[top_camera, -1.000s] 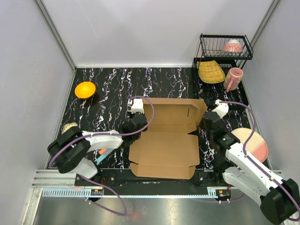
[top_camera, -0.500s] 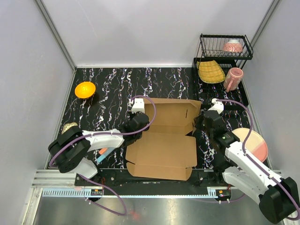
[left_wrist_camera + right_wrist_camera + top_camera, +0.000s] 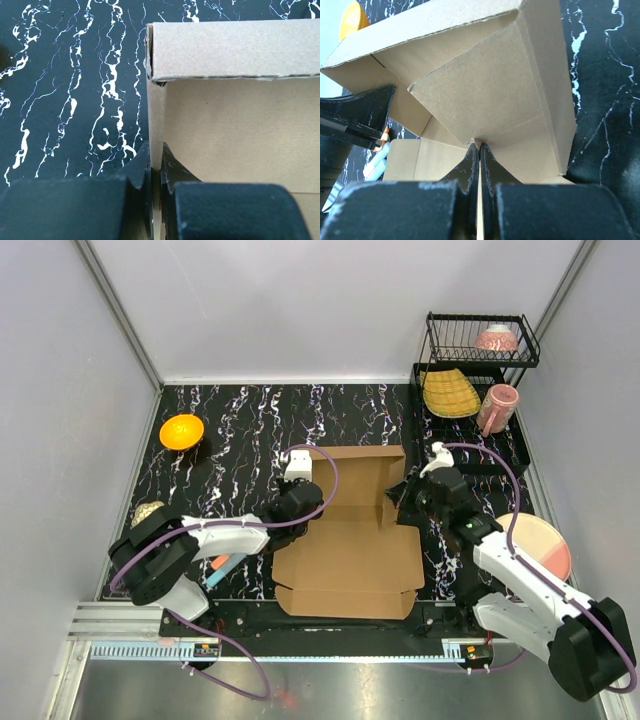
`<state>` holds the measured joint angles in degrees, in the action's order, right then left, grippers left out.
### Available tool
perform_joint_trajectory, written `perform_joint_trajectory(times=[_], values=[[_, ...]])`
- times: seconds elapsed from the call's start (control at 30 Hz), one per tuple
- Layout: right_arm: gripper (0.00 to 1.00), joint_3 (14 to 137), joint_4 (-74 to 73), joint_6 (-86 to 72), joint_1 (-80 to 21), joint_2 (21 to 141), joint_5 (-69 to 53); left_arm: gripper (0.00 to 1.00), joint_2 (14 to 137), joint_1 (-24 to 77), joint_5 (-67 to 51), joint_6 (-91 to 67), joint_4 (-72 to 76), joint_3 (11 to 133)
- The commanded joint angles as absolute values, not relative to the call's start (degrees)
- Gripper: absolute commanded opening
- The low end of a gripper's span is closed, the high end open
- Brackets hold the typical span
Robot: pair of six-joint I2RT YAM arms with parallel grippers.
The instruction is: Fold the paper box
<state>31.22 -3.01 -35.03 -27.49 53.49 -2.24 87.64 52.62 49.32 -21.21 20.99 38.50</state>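
Observation:
The paper box (image 3: 350, 560) lies brown and half formed in the middle of the table, its base flat and its back panel standing up. My left gripper (image 3: 303, 502) is shut on the box's left side wall; in the left wrist view that thin wall (image 3: 155, 120) runs straight between the gripper (image 3: 155, 167) and its black fingers. My right gripper (image 3: 408, 502) is shut on the right side flap. The right wrist view shows that flap (image 3: 485, 95) folded inward above the gripper (image 3: 479, 150), under the raised back panel.
An orange bowl (image 3: 181, 431) sits at the back left. A black dish rack (image 3: 478, 370) with a pink mug (image 3: 497, 408) stands at the back right. A pink plate (image 3: 540, 545) lies under the right arm. A marker (image 3: 222, 568) lies by the left arm.
My right gripper has swung left and inward, carrying the right flap with it. The back panel now stands more upright and looks narrower. The left gripper has stayed in place.

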Motion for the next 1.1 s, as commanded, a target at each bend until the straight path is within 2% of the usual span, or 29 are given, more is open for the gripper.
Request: perform_joint_trajectory(times=[0.0,0.13,0.3,0.37,0.4,0.63,0.87,1.07], values=[[0.00,33.5,0.9,-35.4,-28.3,58.2,-9.1,0.00,90.2,54.0,45.9,-20.0,17.7,37.6],[0.01,34.5,-2.5,-33.6,-28.3,60.4,-8.4,0.00,90.4,54.1,46.3,-20.0,18.5,37.0],[0.25,35.2,-6.8,-31.6,-28.4,57.2,-4.6,0.00,90.4,54.0,47.4,-20.3,18.7,36.3],[0.31,35.2,-7.6,-31.2,-28.4,55.4,-2.6,0.00,90.4,54.0,47.8,-20.7,18.6,36.1],[0.37,35.3,-8.5,-30.6,-28.3,54.9,-2.2,0.00,90.4,54.1,47.9,-20.8,18.5,36.2],[0.55,38.4,-13.4,-28.7,-28.4,51.1,-0.4,0.00,90.8,54.0,48.7,-21.2,17.1,36.7],[0.60,42.3,-19.0,-26.3,-28.4,40.1,6.8,0.00,91.1,54.0,48.9,-21.7,16.6,36.7],[0.56,41.6,-24.3,-27.9,-28.3,36.7,26.4,0.00,90.5,54.1,48.9,-22.7,16.3,36.4]])
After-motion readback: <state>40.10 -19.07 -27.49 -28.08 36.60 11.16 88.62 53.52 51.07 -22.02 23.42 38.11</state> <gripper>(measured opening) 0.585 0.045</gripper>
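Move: The right hand already pinches the edge of the box's right side flap, whose middle lies about 3 cm ahead and 2 cm lower. The far wall's middle is some 6 cm ahead and 8 cm to the left, the box floor's about 12 cm back, 9 cm left and 13 cm down. From the left hand, still gripping the left side wall, the right flap lies roughly 20 cm right, level fore and aft, about 2 cm higher. The right fingers open off the side flap, then rise about 9 cm and draw right; left keeps its pinch. ##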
